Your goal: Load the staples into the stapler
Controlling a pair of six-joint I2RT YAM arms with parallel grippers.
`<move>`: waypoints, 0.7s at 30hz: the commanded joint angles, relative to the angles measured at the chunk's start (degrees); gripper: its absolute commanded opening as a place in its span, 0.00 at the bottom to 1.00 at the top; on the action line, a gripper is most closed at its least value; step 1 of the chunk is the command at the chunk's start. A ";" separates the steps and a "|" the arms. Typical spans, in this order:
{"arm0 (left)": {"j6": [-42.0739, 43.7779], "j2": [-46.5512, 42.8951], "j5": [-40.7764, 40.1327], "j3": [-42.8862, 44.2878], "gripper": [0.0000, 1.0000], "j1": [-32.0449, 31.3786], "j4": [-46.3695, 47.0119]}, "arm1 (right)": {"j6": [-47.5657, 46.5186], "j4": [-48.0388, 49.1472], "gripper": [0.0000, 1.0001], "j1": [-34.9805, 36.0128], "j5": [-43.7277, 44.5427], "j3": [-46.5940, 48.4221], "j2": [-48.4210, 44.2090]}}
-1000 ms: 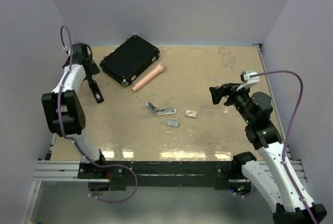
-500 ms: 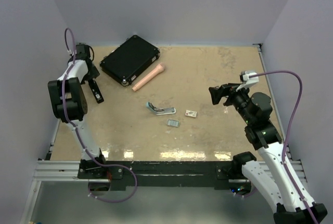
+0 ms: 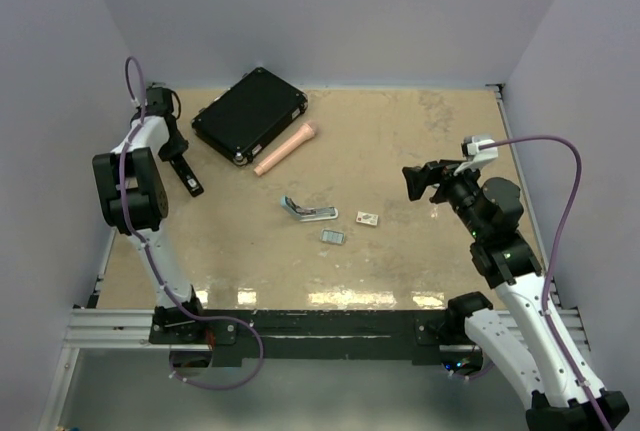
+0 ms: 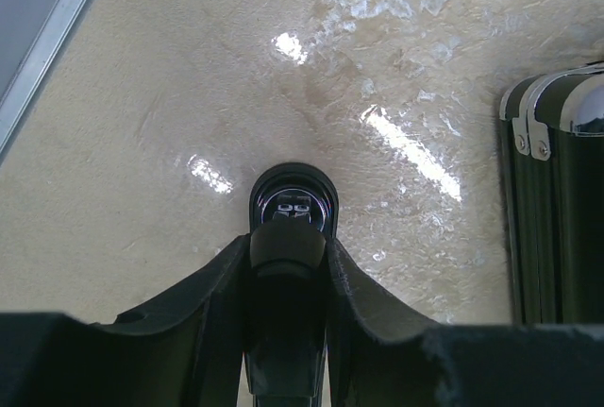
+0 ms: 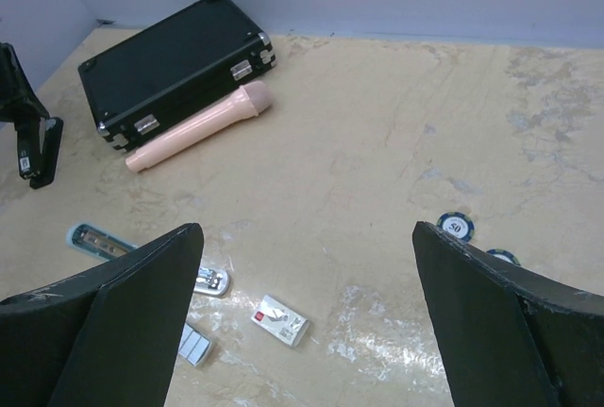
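A black stapler (image 3: 190, 182) lies near the table's far left edge. My left gripper (image 3: 178, 156) stands over its rear end. In the left wrist view, that gripper (image 4: 290, 248) has both fingers pressed against the sides of the black stapler (image 4: 293, 204). A silver stapler (image 3: 308, 212) lies opened at mid-table. The staples (image 3: 332, 237), a small grey ribbed block, rest just in front of it and also show in the right wrist view (image 5: 193, 343). My right gripper (image 3: 419, 182) hovers open at the right, and its wrist view (image 5: 304, 232) shows nothing between its fingers.
A black case (image 3: 250, 114) and a pink cylinder (image 3: 285, 149) lie at the back left. A small white box (image 3: 367, 218) sits right of the staples. A poker chip (image 5: 456, 227) lies beneath my right gripper. The left wall runs close behind my left arm.
My left gripper has closed in from wide open onto the black stapler, and has come down lower. The right arm has not moved.
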 commanded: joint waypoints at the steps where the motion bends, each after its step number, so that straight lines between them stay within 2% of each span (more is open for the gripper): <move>1: 1.36 -4.23 1.02 0.49 0.14 0.40 0.94 | -0.65 2.41 0.99 0.25 0.91 0.24 0.18; 3: 2.24 -6.60 1.02 0.84 0.08 0.40 0.24 | -0.74 2.32 0.99 0.25 0.83 0.59 0.36; 4: 3.12 -7.48 1.11 1.01 0.00 0.40 0.07 | -0.74 2.15 0.99 0.25 0.65 1.03 0.79; 8: 5.67 -13.80 2.95 1.10 0.00 0.40 0.33 | -1.97 3.11 0.99 0.16 -2.85 1.82 2.11; 14: 12.17 -20.83 11.21 3.39 0.00 -0.39 -1.42 | -1.71 3.12 0.99 0.25 -8.92 4.19 7.21; 21: 17.88 -30.25 19.46 2.95 0.00 -6.18 0.94 | 0.49 8.37 0.99 0.25 -22.71 6.66 13.09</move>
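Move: The black stapler lies already gripped in the left fingers, its middle about 3 cm back and 1 cm to the right of them. The black case is some 12 cm ahead and 21 cm right, the open blue stapler about 16 cm back and 39 cm right. From the empty right hand, the black stapler is some 64 cm left, 16 cm ahead and 25 cm down; the white box 11 cm left, 1 cm ahead; the staples 21 cm left, 4 cm back. The black stapler, still pinched in the left fingers, is lifted almost straight up from the table, slowly and then fast, by about 18 cm, with a late drift left while the wrist tips its fingers up and turns clockwise. The open right hand starts left over the table towards the white box, sinking a little, yawing counter-clockwise and dipping its fingers. ##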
